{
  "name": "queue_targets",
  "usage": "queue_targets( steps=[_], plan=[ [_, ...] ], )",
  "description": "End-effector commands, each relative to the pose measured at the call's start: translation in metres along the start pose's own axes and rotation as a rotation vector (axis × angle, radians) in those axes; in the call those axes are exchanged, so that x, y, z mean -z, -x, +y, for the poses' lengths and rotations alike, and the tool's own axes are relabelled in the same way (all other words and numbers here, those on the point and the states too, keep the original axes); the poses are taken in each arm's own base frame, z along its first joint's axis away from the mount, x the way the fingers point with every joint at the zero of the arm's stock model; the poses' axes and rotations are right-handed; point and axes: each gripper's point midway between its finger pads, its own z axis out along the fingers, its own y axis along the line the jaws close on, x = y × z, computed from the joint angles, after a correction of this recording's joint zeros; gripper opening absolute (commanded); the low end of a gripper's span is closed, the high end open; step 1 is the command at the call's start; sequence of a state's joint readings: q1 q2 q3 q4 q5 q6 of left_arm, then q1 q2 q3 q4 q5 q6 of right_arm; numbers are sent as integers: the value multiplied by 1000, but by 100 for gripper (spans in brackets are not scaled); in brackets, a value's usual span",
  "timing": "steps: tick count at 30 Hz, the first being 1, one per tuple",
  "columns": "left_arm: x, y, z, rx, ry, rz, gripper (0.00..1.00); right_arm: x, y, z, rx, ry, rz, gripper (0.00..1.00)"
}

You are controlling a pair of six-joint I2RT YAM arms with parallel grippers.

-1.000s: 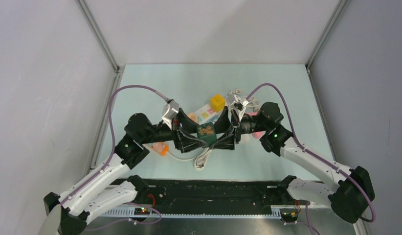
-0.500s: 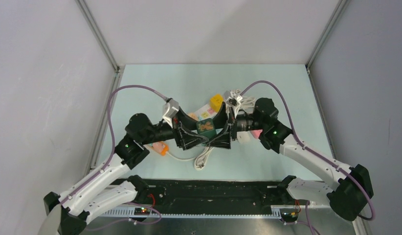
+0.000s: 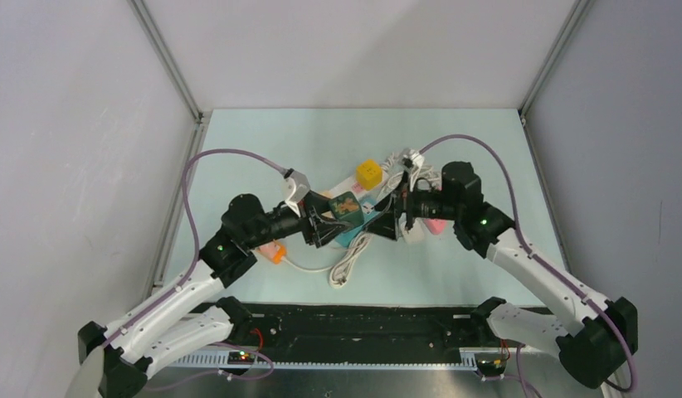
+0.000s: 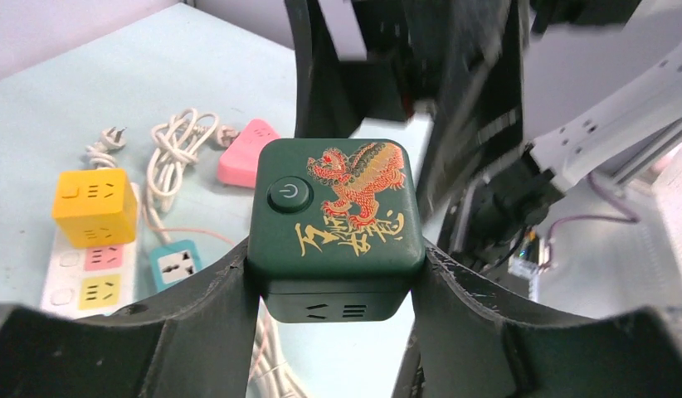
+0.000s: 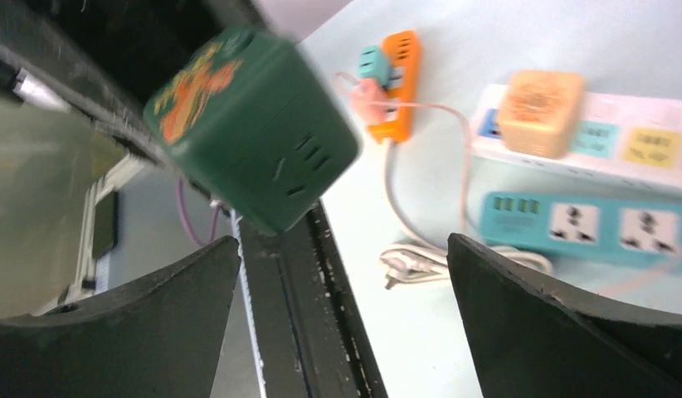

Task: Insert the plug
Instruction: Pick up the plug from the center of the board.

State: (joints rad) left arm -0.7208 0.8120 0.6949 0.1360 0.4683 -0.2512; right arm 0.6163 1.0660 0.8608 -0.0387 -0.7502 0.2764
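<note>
The plug is a dark green cube (image 4: 336, 224) with a red and gold dragon print and a power button. My left gripper (image 4: 336, 274) is shut on its two sides and holds it above the table (image 3: 263, 166). From above, the cube (image 3: 348, 205) sits mid-table between both arms. My right gripper (image 5: 342, 257) stands wide open just to the right of it, with nothing between its fingers. In the right wrist view the cube (image 5: 250, 137) hangs ahead of the open fingers, apart from them.
A white power strip (image 4: 80, 274) carries a yellow cube (image 4: 94, 206) and a peach cube (image 5: 539, 112). A teal strip (image 5: 570, 225) lies beside it. An orange strip (image 5: 392, 83), a pink plug (image 4: 248, 162) and a coiled white cable (image 3: 348, 265) also lie on the table.
My right gripper has opened wide and drawn back to the right, off the green cube. The left gripper keeps the cube and has shifted it slightly farther back.
</note>
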Motion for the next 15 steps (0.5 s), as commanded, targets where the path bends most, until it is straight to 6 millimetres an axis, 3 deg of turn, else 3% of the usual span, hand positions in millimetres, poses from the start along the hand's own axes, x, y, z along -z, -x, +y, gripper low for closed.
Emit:
queue_targets(
  steps=[1,6,9,10,11,15],
  plan=[
    [-2,-6,-1,-193,-42,5,0,32,41,-17,-76,-201,-56,99],
    [-7,-11,7,-276,-13,53,0,27,42,-13,-165,-318,-34,99],
    [-10,-14,13,-302,12,88,0,24,43,-23,-158,-456,-30,99],
    [-11,-17,13,-302,13,105,0,21,44,-17,-145,-466,-11,99],
    [-12,-13,14,-304,21,102,0,21,43,-27,-141,-537,-5,99],
    [-13,-14,17,-295,41,137,0,7,35,-25,-127,-590,64,99]
  ],
)
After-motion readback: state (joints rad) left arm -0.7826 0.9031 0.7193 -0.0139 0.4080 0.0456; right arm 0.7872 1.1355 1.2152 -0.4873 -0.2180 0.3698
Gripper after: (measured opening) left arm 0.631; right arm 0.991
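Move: The left hand still grips the dark green plug; from it the teal power strip lies about 10 cm ahead, 3 cm right and 28 cm below, with the coiled white cable almost straight below. The white power strip is roughly 17 cm ahead, 1 cm right and 28 cm below. From the empty, wide-open right hand the green plug is some 10 cm left, 1 cm back and 3 cm higher. Downwards about 5 cm goes the left hand, keeping its hold on the green plug while its fingers tip down some 15 degrees. The right hand, staying wide open, first swings right and forward clear of the plug and rises, then comes back left to end about 3 cm higher and 2 cm farther forward, turning some 20 degrees clockwise and tipping its fingers down towards the plug. ##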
